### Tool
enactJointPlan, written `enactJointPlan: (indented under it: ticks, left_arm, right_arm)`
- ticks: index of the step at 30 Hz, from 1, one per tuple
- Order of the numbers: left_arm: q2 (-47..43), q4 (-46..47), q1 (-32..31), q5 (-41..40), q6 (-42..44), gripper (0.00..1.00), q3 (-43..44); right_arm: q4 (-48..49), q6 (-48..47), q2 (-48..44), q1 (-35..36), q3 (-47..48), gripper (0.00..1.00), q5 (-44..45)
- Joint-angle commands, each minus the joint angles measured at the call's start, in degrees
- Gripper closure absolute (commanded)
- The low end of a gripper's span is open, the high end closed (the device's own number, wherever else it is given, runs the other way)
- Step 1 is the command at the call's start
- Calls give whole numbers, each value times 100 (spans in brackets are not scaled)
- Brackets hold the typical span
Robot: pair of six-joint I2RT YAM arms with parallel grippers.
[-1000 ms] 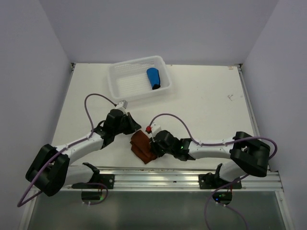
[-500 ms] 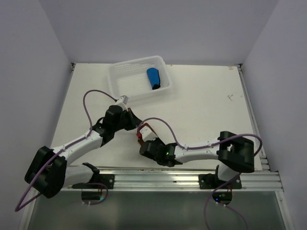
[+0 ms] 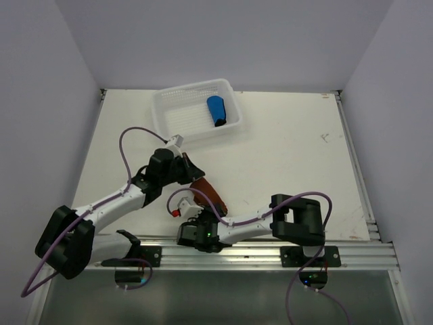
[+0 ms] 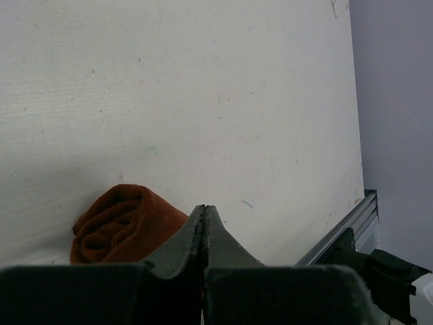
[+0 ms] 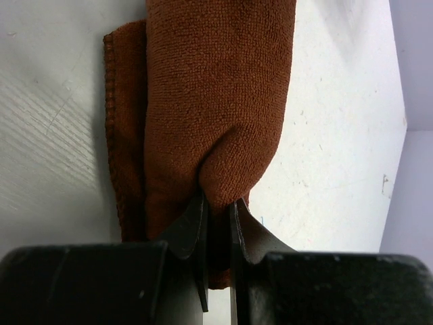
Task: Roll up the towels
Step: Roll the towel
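Note:
The rust-brown towel (image 3: 209, 194) lies as a narrow diagonal roll near the table's front edge. My right gripper (image 3: 205, 215) is shut on its near end; in the right wrist view the cloth (image 5: 216, 88) bulges out from between the jaws (image 5: 218, 203). My left gripper (image 3: 191, 175) is shut and empty, just beyond the roll's far end. In the left wrist view its tips (image 4: 204, 208) stand next to the rolled end (image 4: 122, 227); I cannot tell if they touch. The blue towel (image 3: 216, 110) lies rolled in the white basket (image 3: 169, 125).
The basket stands at the back of the white table (image 3: 291, 156), left of centre. A metal rail (image 3: 270, 252) runs along the near edge. The right arm's forearm and purple cable lie low along that rail. Grey walls enclose the table.
The right arm has swung left along the near edge, its wrist now below the brown towel. The towel has changed from a folded pad to a narrow diagonal roll. The left gripper barely moved.

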Motion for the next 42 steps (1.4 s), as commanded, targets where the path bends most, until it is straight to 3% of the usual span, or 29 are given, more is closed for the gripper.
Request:
enactJointPlan:
  ticks: [1,8,17,22,24,32,37,42]
  left_arm:
    - [33,367,-155,111,-167,100,181]
    - [498,1395,-770,32,-527,100,-434]
    - [912,1616,-780,-451,-536,100,-865]
    - [1316,1773,-788,-504,-598,100,-996]
    - [1404,1896,-788,-530,-641,100,-1076]
    - [1440,2204,-780,-495,-712,100,-1331]
    - [1501,2266,-788,-469,-712,100,-1392]
    - [1545,2398,-780,-434,-747,100,-1454]
  right_arm:
    - [-421,44,210,37,264,100,207]
    - [-492,79,325,64,344,100,128]
    - [-448,220,97,64,186,97,-136]
    - [-343,308,-140,55,98,80,-294]
    - [-124,203,-324,55,-86,69,-338]
    - [711,-69,-1458,55,-929,48,-715]
    - [1143,-70,-2083,55,-1220,40,-1058]
    - [1607,123,-2986,-120,-1632,29,-1996]
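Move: The rolled brown towel lies under the left hand's shut fingertips and nearer the base: its middle is about 7 cm back, 2 cm to the right and some 9 cm below. Well beyond the towel stands the white tray, roughly 25 cm ahead of the left hand, with the rolled blue towel in it 6 cm right of that line, both some 10 cm down. The right hand already pinches the brown towel's near end, the roll's middle about 4 cm ahead, 4 cm left and slightly below. The left hand brings its shut fingers down onto the far part of the brown roll and presses there, going about 7.5 cm down, with some 4 cm back and 3 cm to the right early on, then staying put. The right hand first keeps its pinch on the near end, then opens wide, lets go and draws up about 5 cm and back a little, rolling some 20 degrees left side up. ##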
